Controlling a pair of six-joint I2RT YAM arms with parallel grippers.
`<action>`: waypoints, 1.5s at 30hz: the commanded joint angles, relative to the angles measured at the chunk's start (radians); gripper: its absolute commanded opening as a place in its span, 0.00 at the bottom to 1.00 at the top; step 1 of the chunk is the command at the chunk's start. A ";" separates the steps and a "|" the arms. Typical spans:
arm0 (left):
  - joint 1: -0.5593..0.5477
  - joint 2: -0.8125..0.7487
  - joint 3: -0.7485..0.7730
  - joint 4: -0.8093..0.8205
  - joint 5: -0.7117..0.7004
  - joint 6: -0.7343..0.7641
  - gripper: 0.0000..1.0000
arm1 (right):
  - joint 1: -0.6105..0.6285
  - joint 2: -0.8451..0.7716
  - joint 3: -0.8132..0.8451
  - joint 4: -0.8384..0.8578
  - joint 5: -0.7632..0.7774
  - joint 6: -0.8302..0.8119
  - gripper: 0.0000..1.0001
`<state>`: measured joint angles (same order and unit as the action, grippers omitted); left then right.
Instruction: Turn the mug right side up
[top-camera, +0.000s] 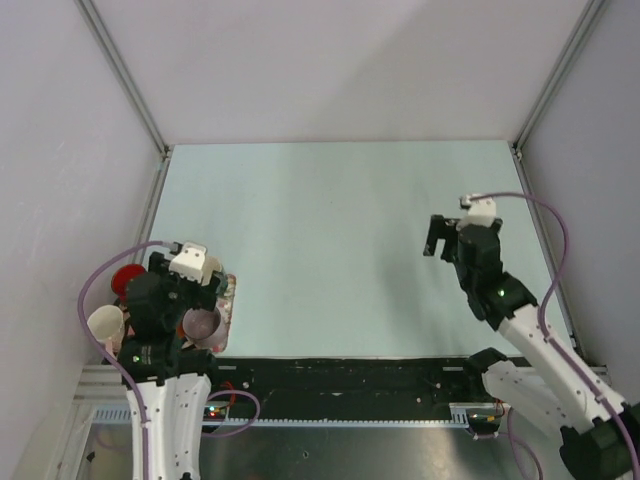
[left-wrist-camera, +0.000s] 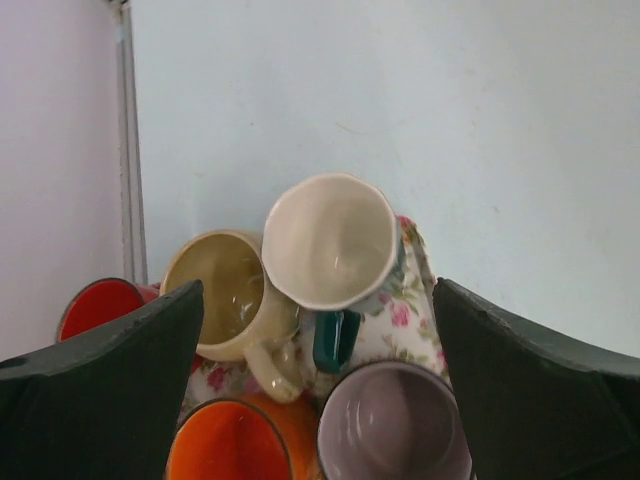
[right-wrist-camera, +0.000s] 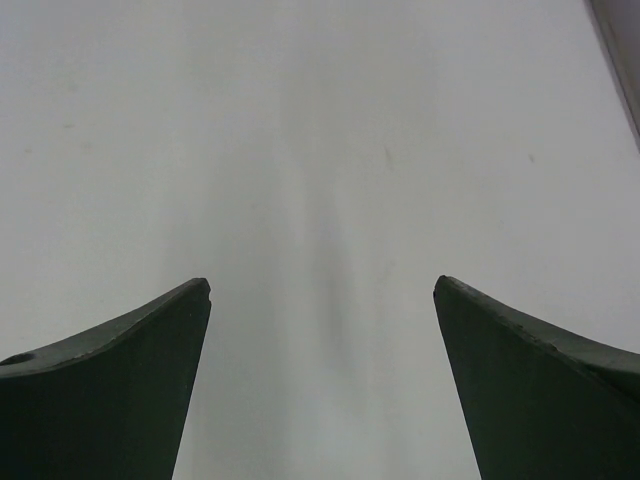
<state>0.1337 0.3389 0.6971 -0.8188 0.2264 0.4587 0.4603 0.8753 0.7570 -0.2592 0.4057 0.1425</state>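
Several mugs stand mouth-up, crowded on a floral tray (left-wrist-camera: 408, 300) at the table's near left. The mug (left-wrist-camera: 330, 240) with a white inside and a teal handle sits upright at the back of the cluster. My left gripper (left-wrist-camera: 318, 285) hovers over the cluster, open, with both fingers clear of every mug. In the top view the left gripper (top-camera: 197, 283) covers most of the tray (top-camera: 229, 300). My right gripper (right-wrist-camera: 322, 282) is open over bare table, seen in the top view as the right gripper (top-camera: 437, 235) at the right.
Around the teal-handled mug stand a cream mug (left-wrist-camera: 225, 290), a red mug (left-wrist-camera: 95, 305), an orange mug (left-wrist-camera: 225, 440) and a lilac mug (left-wrist-camera: 395, 425). A metal frame post (left-wrist-camera: 128, 150) and a wall run close on the left.
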 joint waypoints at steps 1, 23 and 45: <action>0.008 -0.051 -0.152 0.425 -0.130 -0.264 1.00 | -0.033 -0.157 -0.181 0.136 0.156 0.094 0.99; 0.007 -0.046 -0.346 0.738 -0.059 -0.525 1.00 | 0.165 -0.196 -0.295 0.150 0.446 0.179 0.99; 0.022 -0.081 -0.357 0.727 -0.020 -0.516 0.98 | 0.198 -0.427 -0.410 0.130 0.525 0.177 1.00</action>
<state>0.1432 0.2676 0.3481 -0.1345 0.1860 -0.0616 0.6575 0.5098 0.3908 -0.1688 0.8700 0.3031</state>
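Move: The mauve mug, already standing upright, is about 8 cm back from the left gripper, 3 cm to its right and some 15 cm below. At similar depth, the green mug is about 3 cm ahead and 3 cm right of the gripper, the tan mug 3 cm ahead and 6 cm left, the orange mug 8 cm back and 4 cm left. From the right gripper, the mauve mug lies roughly 52 cm left, 19 cm back and 17 cm below. Bring the left gripper forward about 6 cm, away from the mauve mug and above the mugs, tilting its fingers up some 20 degrees and rolling its left side down about 25, then hold there, wide open. Swing the right gripper right, down and back, let it ease a little left, then draw it back and right again, turning clockwise about 15 degrees overall, fingers open and touching nothing. ##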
